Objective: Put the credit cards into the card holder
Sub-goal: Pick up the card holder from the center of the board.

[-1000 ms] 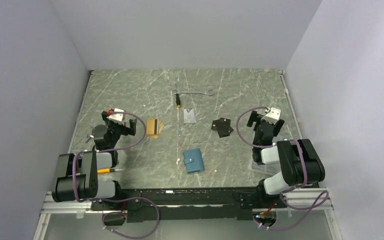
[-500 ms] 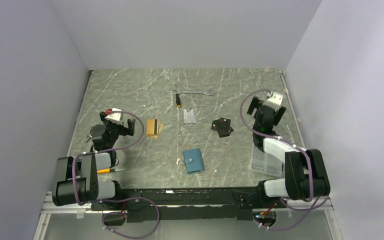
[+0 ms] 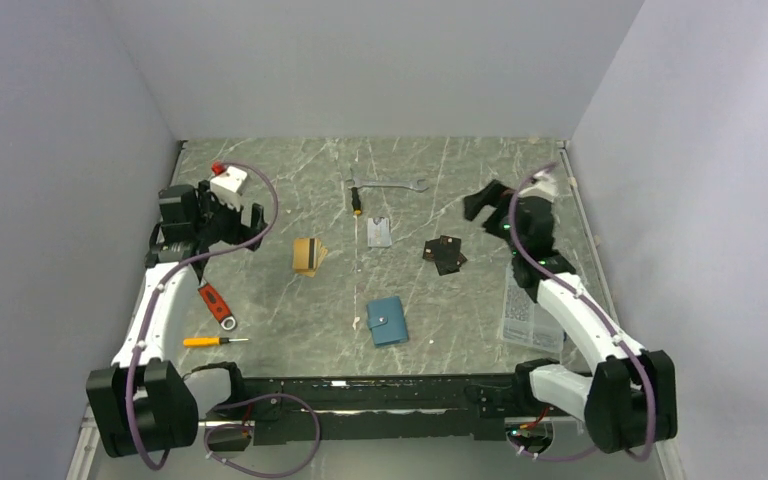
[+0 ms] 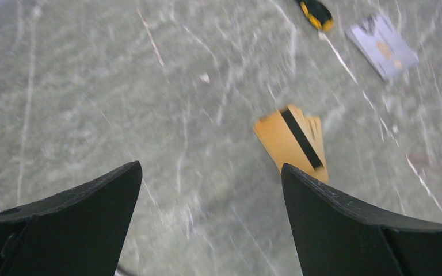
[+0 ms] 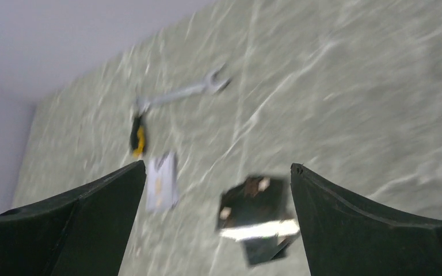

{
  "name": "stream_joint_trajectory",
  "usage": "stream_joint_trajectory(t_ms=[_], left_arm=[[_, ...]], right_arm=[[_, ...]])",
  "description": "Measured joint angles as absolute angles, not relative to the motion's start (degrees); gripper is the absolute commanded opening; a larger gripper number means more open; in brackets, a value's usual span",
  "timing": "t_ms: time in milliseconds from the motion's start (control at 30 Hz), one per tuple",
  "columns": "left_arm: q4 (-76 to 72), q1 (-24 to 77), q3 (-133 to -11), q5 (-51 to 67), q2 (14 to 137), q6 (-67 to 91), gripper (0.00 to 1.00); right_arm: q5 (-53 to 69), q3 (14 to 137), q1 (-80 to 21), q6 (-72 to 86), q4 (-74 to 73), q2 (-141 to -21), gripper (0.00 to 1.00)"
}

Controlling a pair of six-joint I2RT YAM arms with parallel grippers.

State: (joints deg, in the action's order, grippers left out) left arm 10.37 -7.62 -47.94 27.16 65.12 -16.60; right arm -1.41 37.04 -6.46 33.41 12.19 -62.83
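A small stack of orange-gold credit cards [image 3: 308,254] with a black stripe lies left of centre, and it shows ahead of my right finger in the left wrist view [image 4: 293,141]. Dark credit cards [image 3: 445,254] lie overlapped right of centre [image 5: 256,215]. The teal card holder [image 3: 388,321] lies closed near the front middle. My left gripper [image 3: 248,226] [image 4: 210,168] hovers open and empty, left of the orange cards. Behind and to the right of the dark cards, my right gripper [image 3: 480,203] [image 5: 217,165] hangs open and empty, and the dark cards show between its fingers.
A wrench [image 3: 388,185], a black-yellow screwdriver [image 3: 358,203] and a pale grey card [image 3: 380,231] lie at the back centre. A red-handled tool [image 3: 216,303] and a small orange screwdriver [image 3: 215,341] lie front left. A clear printed packet [image 3: 530,315] sits under the right arm.
Both arms have unfolded and reached upward. The left gripper has risen almost straight up, uncovering the red-handled tool. The right gripper has swung back and left toward the dark cards.
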Motion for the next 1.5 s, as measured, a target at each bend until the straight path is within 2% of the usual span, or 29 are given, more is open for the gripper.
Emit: stream_joint_trajectory(t_ms=[100, 200, 300, 400, 467, 600, 667, 933, 1167, 1333, 1500], left_arm=[[18.61, -7.09, -47.72, 27.64, 62.28, -19.64, 0.98], [24.73, -6.74, -47.68, 28.47, 61.10, -21.78, 0.99], [29.54, -6.74, -47.68, 29.41, 61.06, -22.00, 0.94], [32.53, -6.55, -47.83, 30.20, 61.01, -21.76, 0.97], [33.71, -6.17, -47.97, 30.35, 61.01, -21.76, 0.98], [35.03, -4.86, -47.97, 30.50, 61.01, -21.76, 0.99], [35.03, -3.68, -47.83, 31.09, 60.99, -21.56, 0.99], [34.61, 3.49, -46.48, 36.03, 61.82, -20.16, 0.99], [32.60, 12.23, -46.35, 36.69, 65.34, -21.76, 0.99], [32.27, 19.77, -46.28, 34.96, 68.29, -27.94, 0.99], [32.42, 26.52, -46.28, 30.09, 71.64, -34.13, 0.99]], right_arm=[[-3.57, 41.56, -18.31, 32.58, 3.46, -64.93, 1.00], [-1.87, 45.98, -24.97, 33.04, -0.25, -67.79, 1.00], [6.96, 44.56, -21.47, 38.28, 2.07, -67.61, 1.00], [13.54, 42.50, -14.41, 41.95, 2.22, -69.04, 1.00], [11.05, 44.84, -17.56, 40.51, -2.90, -72.25, 0.99], [4.29, 48.45, -34.39, 37.01, -9.10, -76.40, 0.96], [2.07, 48.16, -39.66, 36.34, -10.85, -76.44, 0.94], [-6.17, 46.59, -52.34, 36.23, -14.98, -82.21, 0.83], [-2.98, 41.76, -52.69, 37.08, -13.78, -83.13, 0.75], [2.57, 37.60, -51.24, 37.78, -8.64, -82.41, 0.64], [12.27, 32.69, -45.32, 39.92, 2.11, -82.74, 0.50]])
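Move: Back, to its left and below the right hand lies the card holder, roughly 20 cm back, 24 cm left and 19 cm down. The black cards lie about 14 cm left of that hand and 2 cm back, the white card 30 cm left and 4 cm ahead. From the left hand the holder is some 18 cm back, 32 cm right and 18 cm down, with the gold cards about 14 cm right and 1 cm back. Swinging left with a brief check, then drawing back and sinking to the card holder, the right hand travels about 21 cm left, 19 cm back and 18 cm down, turning counter-clockwise, tipping its fingers down some 40 degrees and closing them to about half across the holder, one fingertip by the snap, the other at its right edge. The open left hand draws back, then goes right and down towards the holder, turning clockwise, and stops short over bare table. ##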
